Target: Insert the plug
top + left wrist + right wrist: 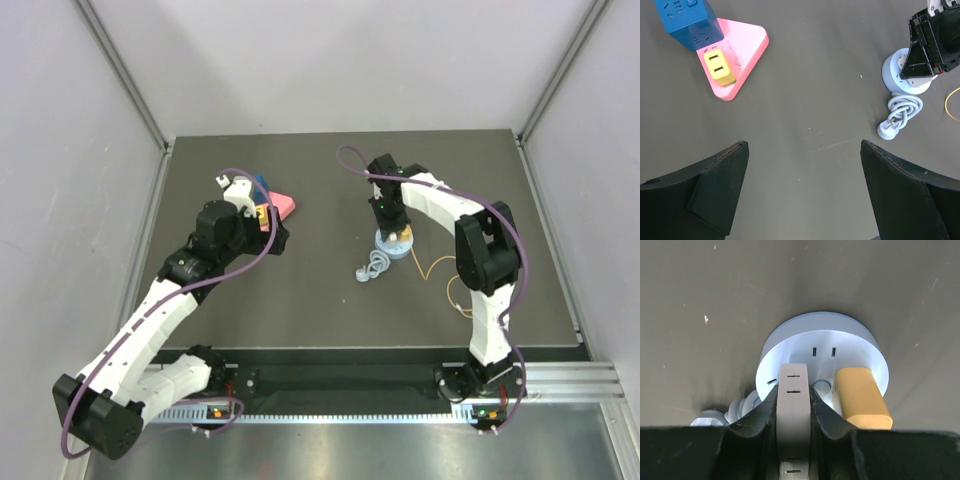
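The plug, a yellow-orange block, stands seated on the light-blue round disc, just right of my right gripper's fingers. Its thin yellow wire loops to the right on the table. In the top view the plug shows beside the right gripper. My right gripper is shut on a small white block that rests on the disc's top. My left gripper is open and empty above bare table, near a pink triangular socket.
The disc's grey cord lies coiled at its front left. A yellow two-slot adapter sits on the pink socket, with a blue cube socket behind it. Grey walls close in the table on three sides.
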`<state>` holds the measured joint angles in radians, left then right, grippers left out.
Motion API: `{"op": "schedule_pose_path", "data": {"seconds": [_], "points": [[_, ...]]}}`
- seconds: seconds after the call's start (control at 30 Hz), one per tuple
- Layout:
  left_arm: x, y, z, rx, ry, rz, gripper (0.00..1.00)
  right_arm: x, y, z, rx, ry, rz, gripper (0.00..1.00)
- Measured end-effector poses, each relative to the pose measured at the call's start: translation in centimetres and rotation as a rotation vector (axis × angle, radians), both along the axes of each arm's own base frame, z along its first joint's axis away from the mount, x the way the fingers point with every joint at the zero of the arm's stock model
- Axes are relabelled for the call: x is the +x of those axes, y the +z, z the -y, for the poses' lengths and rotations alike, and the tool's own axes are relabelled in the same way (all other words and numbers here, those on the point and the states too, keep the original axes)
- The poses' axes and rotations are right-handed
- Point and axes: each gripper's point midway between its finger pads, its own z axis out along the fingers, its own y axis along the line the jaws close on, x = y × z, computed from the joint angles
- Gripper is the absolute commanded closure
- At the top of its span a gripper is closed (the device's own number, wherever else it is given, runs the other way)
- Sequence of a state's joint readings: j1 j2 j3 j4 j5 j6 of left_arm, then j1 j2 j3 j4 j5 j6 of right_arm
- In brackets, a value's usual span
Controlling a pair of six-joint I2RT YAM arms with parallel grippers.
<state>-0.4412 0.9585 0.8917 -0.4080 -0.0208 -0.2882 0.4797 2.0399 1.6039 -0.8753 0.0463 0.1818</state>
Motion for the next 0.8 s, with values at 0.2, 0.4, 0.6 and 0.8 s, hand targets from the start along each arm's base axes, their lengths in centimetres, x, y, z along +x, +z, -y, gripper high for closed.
{"op": "schedule_pose_path", "data": {"seconds": [0.2,0.4,0.6,0.8], "points": [[0.0,0.0,0.0,0.0,0.0,0.0,0.03,0.0,-0.1,-0.1,0.003,-0.023,0.012,1.0],[0.1,0.0,-0.2,0.005,0.008,0.002,0.03,0.0,0.1,-0.1,0.003,-0.03,0.016,0.84],[0.3,-0.3,-0.3,0.016,0.019,-0.005,0.03,0.5,0.4,-0.7,0.01,-0.032,0.018,0.62],[0.5,-0.5,-0.1,0.016,0.019,-0.026,0.03,1.2,0.9,-1.0,0.021,-0.028,0.038,0.57]]}}
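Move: The white plug is already between my right fingertips, standing on the round socket; its middle is roughly 1 cm below my hand point. The socket's middle lies about 1 cm back, 1 cm to the right and 3 cm below. The yellow plug stands about 3 cm to the right, level ahead and 1 cm lower; the coiled cord lies some 5 cm back, 3 cm left and 4 cm below. From my left hand, the white plug is some 7 cm ahead, 20 cm right and 19 cm below. I keep my right hand almost still with the white plug pinched on the round socket. Then I open the fingers to about double their gap, letting go, and ease forward and left about 1.5 cm in all while rising nearly 1 cm, the fingertips remaining close around the plug. ##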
